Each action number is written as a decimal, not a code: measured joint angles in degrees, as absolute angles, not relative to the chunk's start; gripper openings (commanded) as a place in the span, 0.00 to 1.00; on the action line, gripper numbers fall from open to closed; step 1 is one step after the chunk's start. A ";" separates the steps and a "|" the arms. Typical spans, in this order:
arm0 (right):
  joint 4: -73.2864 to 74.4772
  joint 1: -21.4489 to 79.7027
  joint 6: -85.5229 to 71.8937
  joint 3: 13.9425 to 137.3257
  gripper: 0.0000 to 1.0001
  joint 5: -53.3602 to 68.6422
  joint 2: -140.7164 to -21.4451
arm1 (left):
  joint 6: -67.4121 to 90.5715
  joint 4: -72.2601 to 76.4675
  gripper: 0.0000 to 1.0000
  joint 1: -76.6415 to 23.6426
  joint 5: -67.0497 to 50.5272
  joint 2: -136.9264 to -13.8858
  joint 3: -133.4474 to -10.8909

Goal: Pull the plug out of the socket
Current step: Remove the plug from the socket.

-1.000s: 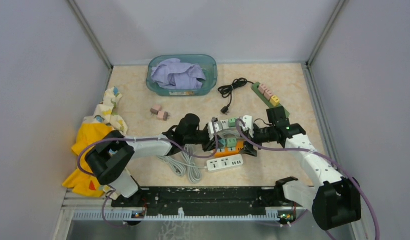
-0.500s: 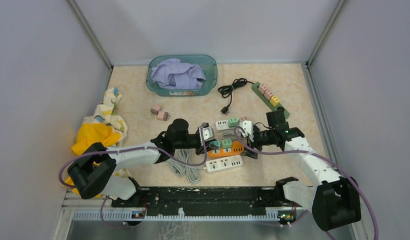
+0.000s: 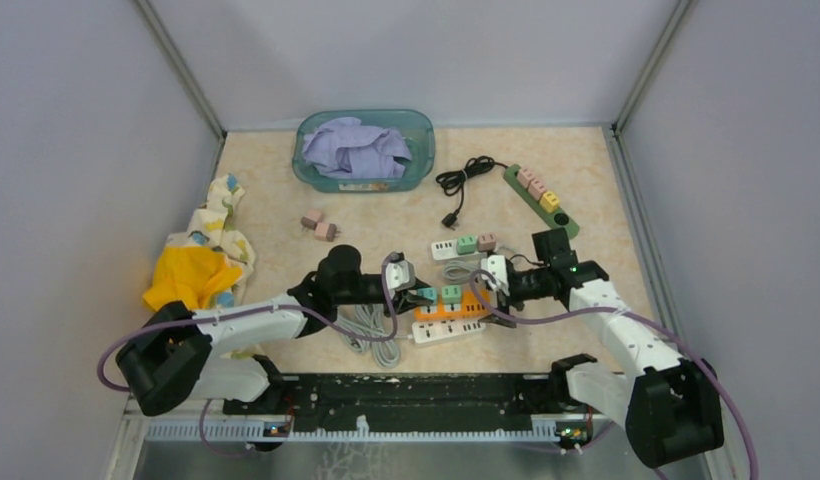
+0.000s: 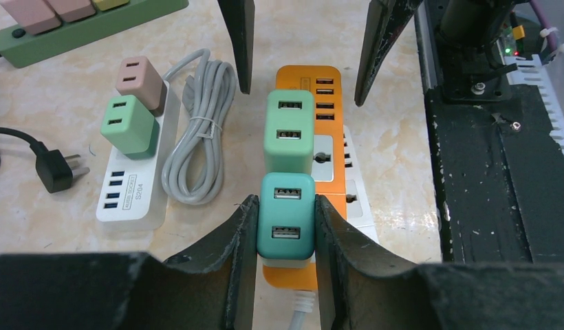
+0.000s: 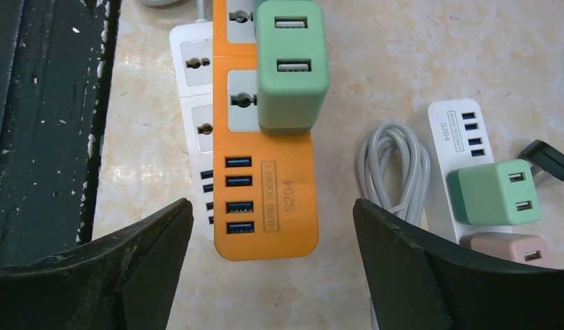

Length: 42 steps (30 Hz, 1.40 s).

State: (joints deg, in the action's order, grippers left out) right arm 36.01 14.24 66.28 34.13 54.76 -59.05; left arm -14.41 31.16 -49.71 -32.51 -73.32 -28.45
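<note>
A teal plug (image 4: 286, 218) with two USB ports stands at the near end of the orange socket strip (image 4: 325, 148), and my left gripper (image 4: 285, 201) is shut on its sides. Whether its pins still sit in the strip is hidden. A light green plug (image 4: 289, 130) stands right behind it on the same strip. From above, the teal plug (image 3: 426, 293) and the green plug (image 3: 451, 292) sit on the orange strip (image 3: 464, 309). My right gripper (image 5: 272, 204) is open wide, its fingers (image 5: 152, 237) flanking the strip's USB end (image 5: 269, 206) without touching.
A white strip (image 3: 451, 328) lies partly under the orange one, beside a coiled grey cable (image 3: 371, 325). Another white strip (image 3: 448, 247) carries green and pink plugs. At the back are a green strip (image 3: 539, 198), a black cable (image 3: 461, 180), a teal bin (image 3: 422, 150), loose pink plugs (image 3: 319, 225), and a yellow cloth (image 3: 191, 280) at left.
My right gripper has opened and let go of the orange strip. The left arm has drawn back toward the near left with the teal plug, and the strip came along.
</note>
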 measured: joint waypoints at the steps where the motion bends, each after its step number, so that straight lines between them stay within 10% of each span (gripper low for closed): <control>1: 36.21 14.57 66.54 34.13 0.86 55.05 -59.05 | -14.15 31.40 0.00 -49.71 -32.64 -73.17 -28.34; 27: 28.49 25.15 56.49 34.11 0.60 53.52 -65.01 | -7.31 40.40 0.00 -49.74 -36.34 -76.66 -28.03; 35: 26.96 26.26 53.43 34.17 0.05 51.13 -65.89 | -6.50 42.09 0.01 -49.82 -36.58 -78.02 -28.03; 42: 27.40 26.59 52.88 34.20 0.00 50.22 -66.00 | -5.87 42.46 0.42 -50.15 -35.70 -78.54 -27.90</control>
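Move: The left hand still pinches the teal plug, set in the lifted orange strip, whose middle lies about 4 cm to its right, 1 cm back and 3 cm below; the green plug stands 4 cm to its right, and the white strip lies 4 cm right, 3 cm back and 8 cm down. From the right hand, the orange strip is some 8 cm left, 1 cm back and 3 cm below; green plug 7 cm left, teal plug 11 cm left, both level; white strip 8 cm left, 3 cm back, 8 cm down. The right fingers close on the orange strip's two long sides beside the green plug, after the open hand comes in about 4 cm left, first drawing back and then sinking, each some 2 cm. The left hand keeps its pinch on the teal plug, lifting nearly 2 cm, then easing about 1 cm down while shifting 1.5 cm right towards the right hand. ##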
